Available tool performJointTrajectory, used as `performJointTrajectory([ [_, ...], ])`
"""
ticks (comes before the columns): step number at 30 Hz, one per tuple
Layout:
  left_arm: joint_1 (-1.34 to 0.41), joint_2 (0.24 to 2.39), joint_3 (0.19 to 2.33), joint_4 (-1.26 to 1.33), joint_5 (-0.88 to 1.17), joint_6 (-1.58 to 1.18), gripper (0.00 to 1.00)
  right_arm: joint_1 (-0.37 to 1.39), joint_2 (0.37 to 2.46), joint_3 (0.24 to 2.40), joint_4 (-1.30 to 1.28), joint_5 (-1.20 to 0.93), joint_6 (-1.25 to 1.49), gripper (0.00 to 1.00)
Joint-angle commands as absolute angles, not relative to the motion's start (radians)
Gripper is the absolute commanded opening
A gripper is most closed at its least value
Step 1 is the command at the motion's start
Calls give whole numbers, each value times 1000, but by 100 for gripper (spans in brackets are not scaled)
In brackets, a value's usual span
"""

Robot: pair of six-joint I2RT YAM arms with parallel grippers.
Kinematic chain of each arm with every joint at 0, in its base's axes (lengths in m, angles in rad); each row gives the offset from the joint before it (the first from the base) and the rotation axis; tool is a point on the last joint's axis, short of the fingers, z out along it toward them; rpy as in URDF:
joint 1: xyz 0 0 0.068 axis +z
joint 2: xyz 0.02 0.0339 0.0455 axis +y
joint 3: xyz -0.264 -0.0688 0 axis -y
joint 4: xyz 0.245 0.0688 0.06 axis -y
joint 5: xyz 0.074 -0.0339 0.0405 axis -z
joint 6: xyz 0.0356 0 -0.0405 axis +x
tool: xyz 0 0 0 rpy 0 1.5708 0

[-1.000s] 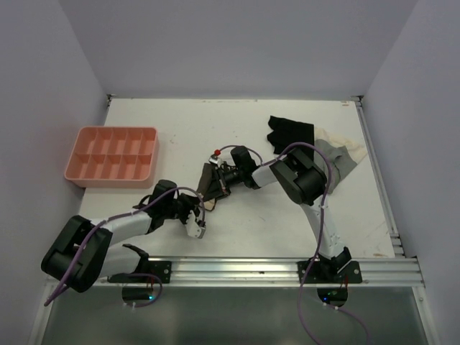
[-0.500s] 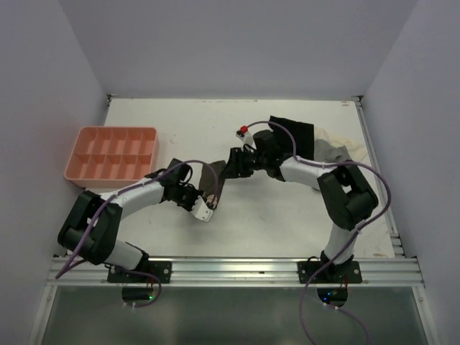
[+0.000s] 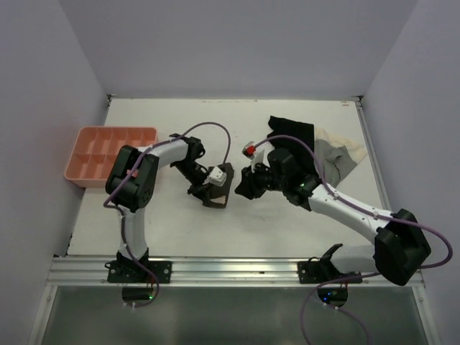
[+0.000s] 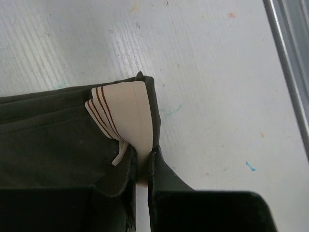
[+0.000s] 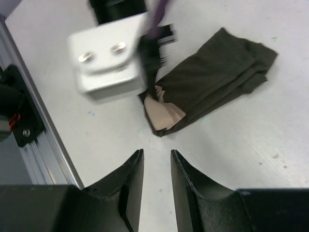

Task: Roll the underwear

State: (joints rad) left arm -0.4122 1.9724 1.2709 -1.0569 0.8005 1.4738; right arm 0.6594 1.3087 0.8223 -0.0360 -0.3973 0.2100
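Note:
The underwear (image 3: 218,195) lies folded small on the white table, dark brown with a pale waistband (image 4: 126,113). My left gripper (image 4: 143,157) is shut on the waistband's folded edge, with the dark fabric (image 4: 53,135) spreading to its left. In the top view the left gripper (image 3: 213,180) sits over the garment's near end. My right gripper (image 5: 157,155) is open and holds nothing. It hovers a short way off the underwear (image 5: 215,79), to the garment's right in the top view (image 3: 249,185). The left gripper's white body (image 5: 107,58) shows blurred in the right wrist view.
A pink divided tray (image 3: 111,153) stands at the left. A black garment (image 3: 291,132) and a grey-and-cream garment (image 3: 342,154) lie at the back right. A metal rail (image 3: 237,269) runs along the near edge; the same rail (image 4: 289,72) shows beside the left gripper.
My left gripper has turned and stayed shut on the underwear's waistband. My right gripper has let go, opened and drawn back to the right.

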Motion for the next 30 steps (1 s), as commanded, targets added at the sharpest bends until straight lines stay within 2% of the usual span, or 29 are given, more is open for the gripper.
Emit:
performJointTrajectory([
  [1, -411, 2149, 1328, -1282, 749, 1384, 0, 783, 1250, 808, -107, -287, 71, 33],
  [7, -403, 2275, 1393, -1301, 759, 1275, 0, 989, 1256, 776, -95, -117, -54, 41],
  [10, -403, 2307, 1401, -1316, 750, 1270, 0, 1050, 1301, 778, -66, -61, -107, 48],
  [14, -402, 2330, 1401, -1315, 735, 1269, 0, 1083, 1417, 808, -6, -61, -179, 53],
  [21, -402, 2332, 1404, -1298, 744, 1258, 0, 1134, 1623, 910, 64, -87, -256, 55],
  [30, -400, 2338, 1401, -1281, 746, 1253, 1, 1144, 1684, 923, 126, -81, -270, 53],
])
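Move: The left hand already pinches the left end of the underwear's cream waistband, at the near end of the folded strip; it is taken to bare table about 6 cm back. The waistband's right corner is some 8 cm to the left hand's right, about 1 cm back. From the empty right hand that corner lies roughly 9 cm left, 3 cm back and 15 cm below; the black cloth is about 18 cm ahead and 16 cm right. Keeping its pinch on the waistband, the left hand drags it about 6 cm back towards the bases, the wrist tipping some 40 degrees until the fingers lie flatter and point back. Meanwhile the right hand swings back and left towards the waistband's free right corner, then sinks steeply, about 11 cm in all, turning counter-clockwise and opening wider, to bring its fingertips around the corner, still unclosed. ##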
